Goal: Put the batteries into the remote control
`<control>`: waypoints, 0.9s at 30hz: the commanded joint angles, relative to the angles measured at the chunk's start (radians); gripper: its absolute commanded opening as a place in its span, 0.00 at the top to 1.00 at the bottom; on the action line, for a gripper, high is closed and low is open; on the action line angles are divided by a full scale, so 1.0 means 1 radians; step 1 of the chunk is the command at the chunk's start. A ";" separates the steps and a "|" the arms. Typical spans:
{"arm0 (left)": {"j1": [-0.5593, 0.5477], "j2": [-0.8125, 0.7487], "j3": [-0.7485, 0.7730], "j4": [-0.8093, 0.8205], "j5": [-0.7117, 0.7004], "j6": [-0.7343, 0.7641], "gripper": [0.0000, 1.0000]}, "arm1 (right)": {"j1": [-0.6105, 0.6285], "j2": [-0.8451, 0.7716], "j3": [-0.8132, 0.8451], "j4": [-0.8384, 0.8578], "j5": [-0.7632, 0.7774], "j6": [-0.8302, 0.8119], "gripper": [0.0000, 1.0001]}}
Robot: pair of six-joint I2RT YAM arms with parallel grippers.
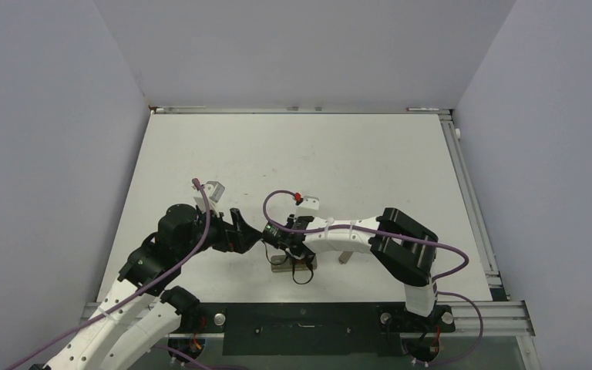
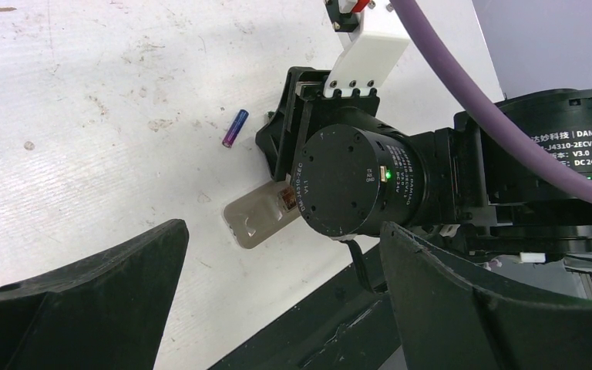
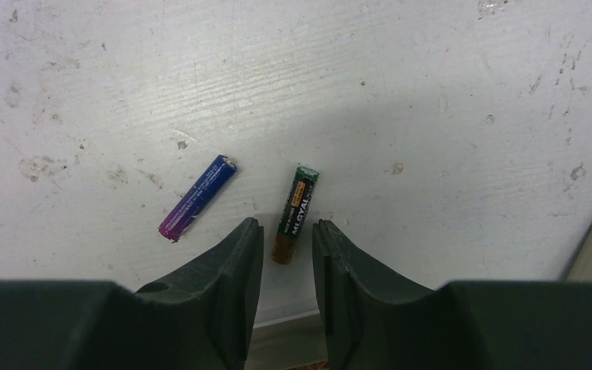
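Observation:
The remote control [image 2: 258,218] lies back-up, greyish-beige, near the table's front edge [image 1: 281,260], partly under my right wrist. Two batteries lie on the table just beyond it: a purple-blue one [image 3: 197,198] [image 2: 236,128] and a green-and-gold one [image 3: 296,210]. My right gripper [image 3: 287,231] is low over the table with its jaws narrowly apart. The gold end of the green-and-gold battery lies between the fingertips, with a small gap on each side. My left gripper [image 2: 281,227] hovers wide open and empty to the left, facing the remote.
A small beige piece [image 1: 344,257] lies right of the remote. A white block with a red part [image 1: 307,202] and a pale bracket [image 1: 214,190] sit on my wrists. The black front rail [image 1: 301,327] runs close in front of the remote.

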 commanded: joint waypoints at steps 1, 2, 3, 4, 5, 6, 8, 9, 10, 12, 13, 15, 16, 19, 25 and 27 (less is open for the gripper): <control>-0.004 -0.006 0.003 0.047 -0.012 0.014 0.07 | 0.009 0.026 0.018 -0.009 0.009 0.009 0.70; -0.004 -0.006 0.003 0.046 -0.012 0.013 0.07 | 0.009 0.029 0.019 -0.009 0.007 0.008 0.71; -0.004 -0.007 0.003 0.047 -0.013 0.013 0.07 | 0.009 0.033 0.021 -0.009 0.005 0.006 0.71; -0.004 -0.006 0.003 0.046 -0.014 0.012 0.07 | 0.009 0.035 0.021 -0.009 0.004 0.007 0.72; -0.004 -0.006 0.002 0.046 -0.014 0.012 0.07 | 0.009 0.037 0.020 -0.012 0.002 0.006 0.73; -0.004 -0.005 0.002 0.046 -0.013 0.012 0.07 | 0.009 0.037 0.018 -0.011 0.002 0.007 0.74; -0.004 -0.004 0.002 0.048 -0.014 0.013 0.07 | 0.009 0.036 0.013 -0.011 -0.002 0.006 0.76; -0.003 -0.005 0.002 0.048 -0.014 0.012 0.07 | 0.009 0.037 0.013 -0.012 -0.002 0.006 0.77; -0.003 -0.005 0.002 0.048 -0.014 0.012 0.07 | 0.009 0.036 0.013 -0.012 -0.003 0.003 0.78; -0.002 -0.004 0.000 0.048 -0.014 0.011 0.07 | 0.009 0.037 0.013 -0.013 -0.004 -0.006 0.81; -0.002 -0.004 0.001 0.047 -0.014 0.011 0.07 | 0.010 0.039 0.013 -0.013 -0.007 -0.009 0.82; -0.002 -0.002 0.001 0.048 -0.014 0.011 0.07 | 0.012 0.041 0.014 -0.011 -0.010 -0.024 0.87; -0.001 -0.001 0.000 0.048 -0.014 0.011 0.07 | 0.012 0.041 0.015 -0.011 -0.013 -0.032 0.89; 0.000 0.003 0.000 0.047 -0.014 0.009 0.07 | 0.013 0.036 0.018 -0.003 -0.021 -0.065 0.91; 0.006 0.016 0.002 0.046 -0.017 0.007 0.07 | 0.011 -0.009 -0.010 0.064 -0.042 -0.183 0.91; 0.010 0.022 0.001 0.046 -0.016 0.008 0.07 | 0.012 -0.033 -0.028 0.099 -0.055 -0.234 0.91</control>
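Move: The green-and-black battery lies almost under the right hand, its middle about 1 cm ahead and 1 cm below, between the half-closed fingers. The blue battery is some 4 cm left and 3 cm ahead of that hand; the remote lies about 6 cm back and 2 cm left, the battery cover roughly 13 cm right and 4 cm back. From the left hand the green-and-black battery is about 15 cm right, 4 cm ahead and 20 cm below. The right hand stays low over the green-and-black battery while its already closing fingers, one on either side, shut the remaining gap from about a third open until they pinch the battery and stop on it. With the grip made, the hand begins to twist counter-clockwise, only some 5 degrees, easing about half a centimetre left towards the blue battery without lifting. ##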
